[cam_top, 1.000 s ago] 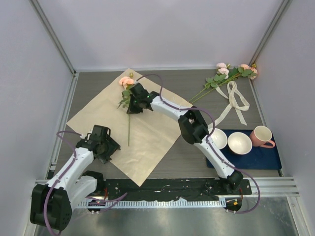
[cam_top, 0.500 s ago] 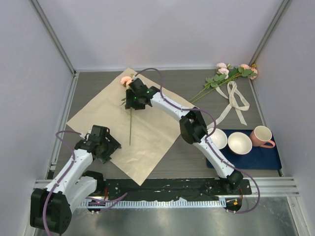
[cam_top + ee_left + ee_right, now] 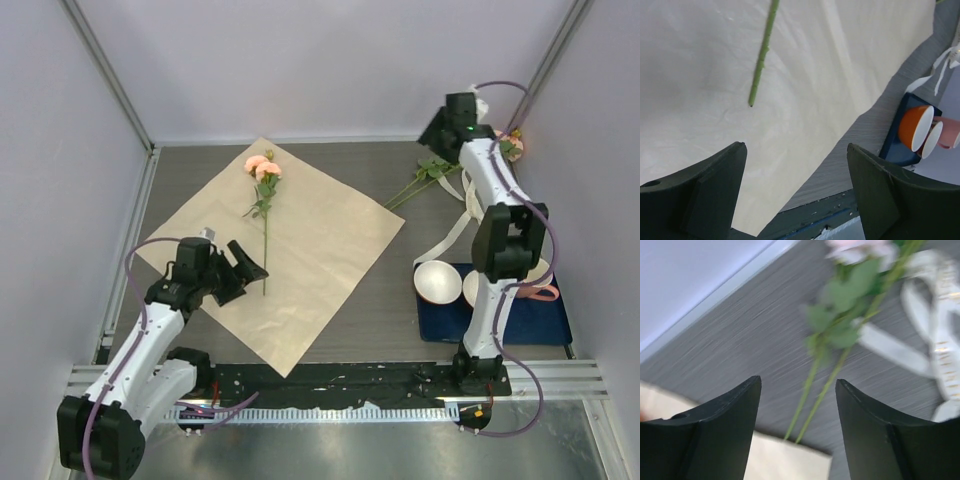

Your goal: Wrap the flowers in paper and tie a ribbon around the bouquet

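The paper [image 3: 300, 240] lies flat, tan face up, at centre left. One of the flowers [image 3: 264, 200] lies on it, pink blooms toward the back, its stem end [image 3: 760, 65] pointing to the front. My left gripper [image 3: 250, 262] hovers open just left of that stem end, empty [image 3: 796, 150]. More flowers [image 3: 428, 172] lie on the table at the back right, their stems [image 3: 825, 385] reaching the paper's corner. My right gripper [image 3: 434, 138] hangs open above them [image 3: 798, 382], holding nothing. The cream ribbon [image 3: 456, 230] trails beside those stems [image 3: 935, 335].
A dark blue mat [image 3: 520, 322] at the right front carries two white bowls [image 3: 438, 280] and a pink mug [image 3: 545, 290], partly hidden by the right arm. The enclosure's walls stand close behind and beside the right gripper.
The right gripper opened, left the flower on the paper and swung to the back right above the other flowers. The left gripper opened wider and moved toward the stem end.
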Motion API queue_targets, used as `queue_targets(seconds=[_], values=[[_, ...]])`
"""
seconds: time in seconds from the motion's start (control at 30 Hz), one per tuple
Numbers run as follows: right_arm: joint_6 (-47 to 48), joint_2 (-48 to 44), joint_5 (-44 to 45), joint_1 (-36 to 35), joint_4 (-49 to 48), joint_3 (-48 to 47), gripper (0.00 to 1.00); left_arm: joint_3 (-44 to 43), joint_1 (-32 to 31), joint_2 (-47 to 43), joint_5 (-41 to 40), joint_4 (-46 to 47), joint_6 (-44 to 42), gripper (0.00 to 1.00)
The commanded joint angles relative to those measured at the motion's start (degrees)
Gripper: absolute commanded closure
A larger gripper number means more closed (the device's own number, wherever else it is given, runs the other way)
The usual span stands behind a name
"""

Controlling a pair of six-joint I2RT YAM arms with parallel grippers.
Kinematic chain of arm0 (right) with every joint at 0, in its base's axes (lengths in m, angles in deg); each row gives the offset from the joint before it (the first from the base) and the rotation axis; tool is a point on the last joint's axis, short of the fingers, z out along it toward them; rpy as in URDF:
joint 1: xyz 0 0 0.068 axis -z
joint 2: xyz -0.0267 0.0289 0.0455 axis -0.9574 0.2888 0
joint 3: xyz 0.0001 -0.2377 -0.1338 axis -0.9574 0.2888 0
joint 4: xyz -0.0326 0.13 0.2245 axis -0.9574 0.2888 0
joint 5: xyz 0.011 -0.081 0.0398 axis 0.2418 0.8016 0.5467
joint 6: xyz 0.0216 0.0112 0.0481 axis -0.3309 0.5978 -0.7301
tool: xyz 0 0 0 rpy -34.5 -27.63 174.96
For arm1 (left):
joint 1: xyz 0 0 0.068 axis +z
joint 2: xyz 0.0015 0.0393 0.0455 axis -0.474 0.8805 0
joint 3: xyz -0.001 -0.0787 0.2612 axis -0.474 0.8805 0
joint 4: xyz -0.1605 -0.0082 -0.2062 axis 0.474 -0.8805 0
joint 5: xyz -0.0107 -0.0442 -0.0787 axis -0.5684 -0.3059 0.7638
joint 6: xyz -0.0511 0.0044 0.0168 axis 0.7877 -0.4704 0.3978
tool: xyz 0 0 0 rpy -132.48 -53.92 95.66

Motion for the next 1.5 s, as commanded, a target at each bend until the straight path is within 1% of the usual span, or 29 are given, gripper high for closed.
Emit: queue_targets(seconds=[0.0,0.03,0.07,0.13,0.17,0.2,0.27,0.47,0.63,0.73,0.93,1.0,1.03,1.1,1.13,1.17,1.23,1.33,1.43,1.47], values=[[-3.1,5.35,0.01,4.67,-6.34,2.83,0.37,-3.86,-0.54,-0.35,5.6,3.5,-2.78,0.14],[-3.19,7.7,-0.77,5.19,-6.81,2.31,0.4,-3.95,-0.62,-0.35,5.52,3.41,-2.86,0.14],[-3.45,8.94,-1.91,5.98,-6.9,-0.04,0.41,-3.87,-0.71,-0.35,5.6,3.41,-2.86,0.14],[-3.45,10.8,-3.24,6.08,-7.78,-1.29,0.45,-3.52,-0.71,-0.09,6.04,3.24,-2.86,0.14],[-3.37,11.76,-3.41,6.08,-8.31,-1.56,0.47,-3.43,-0.8,0.09,6.22,3.24,-2.78,0.14],[-4.06,12.12,-3.24,6.08,-9.18,-1.39,0.52,-3.08,-0.8,0.35,6.39,3.32,-2.69,0.14],[-4.59,13.08,-3.85,5.99,-9.63,-1.12,0.55,-2.81,-0.8,0.53,6.48,3.41,-2.6,0.14],[-6.62,13.44,-3.94,4.76,-10.68,1.77,0.49,-3.25,-0.89,1.85,6.57,4.2,-2.69,0.14],[-7.32,15.46,-2.19,3.36,-9.72,0.2,0.52,-3.86,-0.89,3.17,7.09,4.55,-2.95,0.14],[-7.85,16.25,-1.48,3.09,-9.28,-0.33,0.53,-3.69,-0.89,2.47,7.01,4.47,-2.69,0.14],[-8.82,18.53,-0.7,2.83,-8.93,-1.12,0.61,-3.25,-0.89,1.59,6.83,4.03,-2.51,0.14],[-8.38,18.8,-0.26,2.83,-9.54,-1.65,0.7,-3.51,-0.89,1.32,6.75,3.42,-2.6,0.14],[-8.2,18.54,0.1,2.83,-9.46,-2.35,0.72,-3.6,-0.89,1.24,6.83,3.24,-2.6,0.14],[-7.76,18.1,0.98,2.91,-9.63,-3.05,0.82,-3.78,-0.89,0.71,6.66,2.71,-2.69,0.14],[-7.5,18.1,0.98,2.83,-9.46,-4.62,0.9,-3.69,-0.89,0.53,6.66,2.62,-2.69,0.14],[-7.06,17.92,0.89,2.91,-8.58,-5.68,1.0,-3.69,-0.89,0.36,6.74,2.27,-2.69,0.14],[-6.1,16.96,1.94,2.91,-7.44,-7.53,1.0,-4.04,-0.89,-0.17,6.83,1.83,-2.51,0.14],[-3.99,10.65,4.65,2.82,-7.08,-7.89,1.0,-4.57,-0.89,-2.01,5.78,0.34,-2.34,0.14],[-1.35,2.21,7.73,1.95,-7.43,-7.02,1.0,-5.01,-0.97,-3.33,2.19,-2.38,-1.2,0.14],[1.79,0.28,8.88,1.25,-7.87,-6.84,1.0,-5.18,-0.89,-3.6,-1.65,-4.48,-0.5,0.14]])
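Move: The pale pink flower's stem, just below its leaves, lies about 16 cm below the open right hand, roughly 4 cm ahead and 2 cm to its right. The peach flower's stem is some 8 cm to the right of that spot, level with it. The ribbon's middle lies about 8 cm back and 15 cm to the hand's right; the paper's right corner is 10 cm back and 2 cm left. From the left hand, the pale pink flower is roughly 33 cm ahead, 46 cm right and 7 cm below. The pale pink flower's stem is pinched just below its leaves: the right hand drops about 15 cm towards it, first swinging on some 10 cm right and then coming back left, edging forward and tipping its fingers about 10 degrees steeper. Half open, it pauses low, shuts on the stem, then rises about 5 cm. The left hand, fingers wide, shifts a couple of centimetres up and right above the paper. ##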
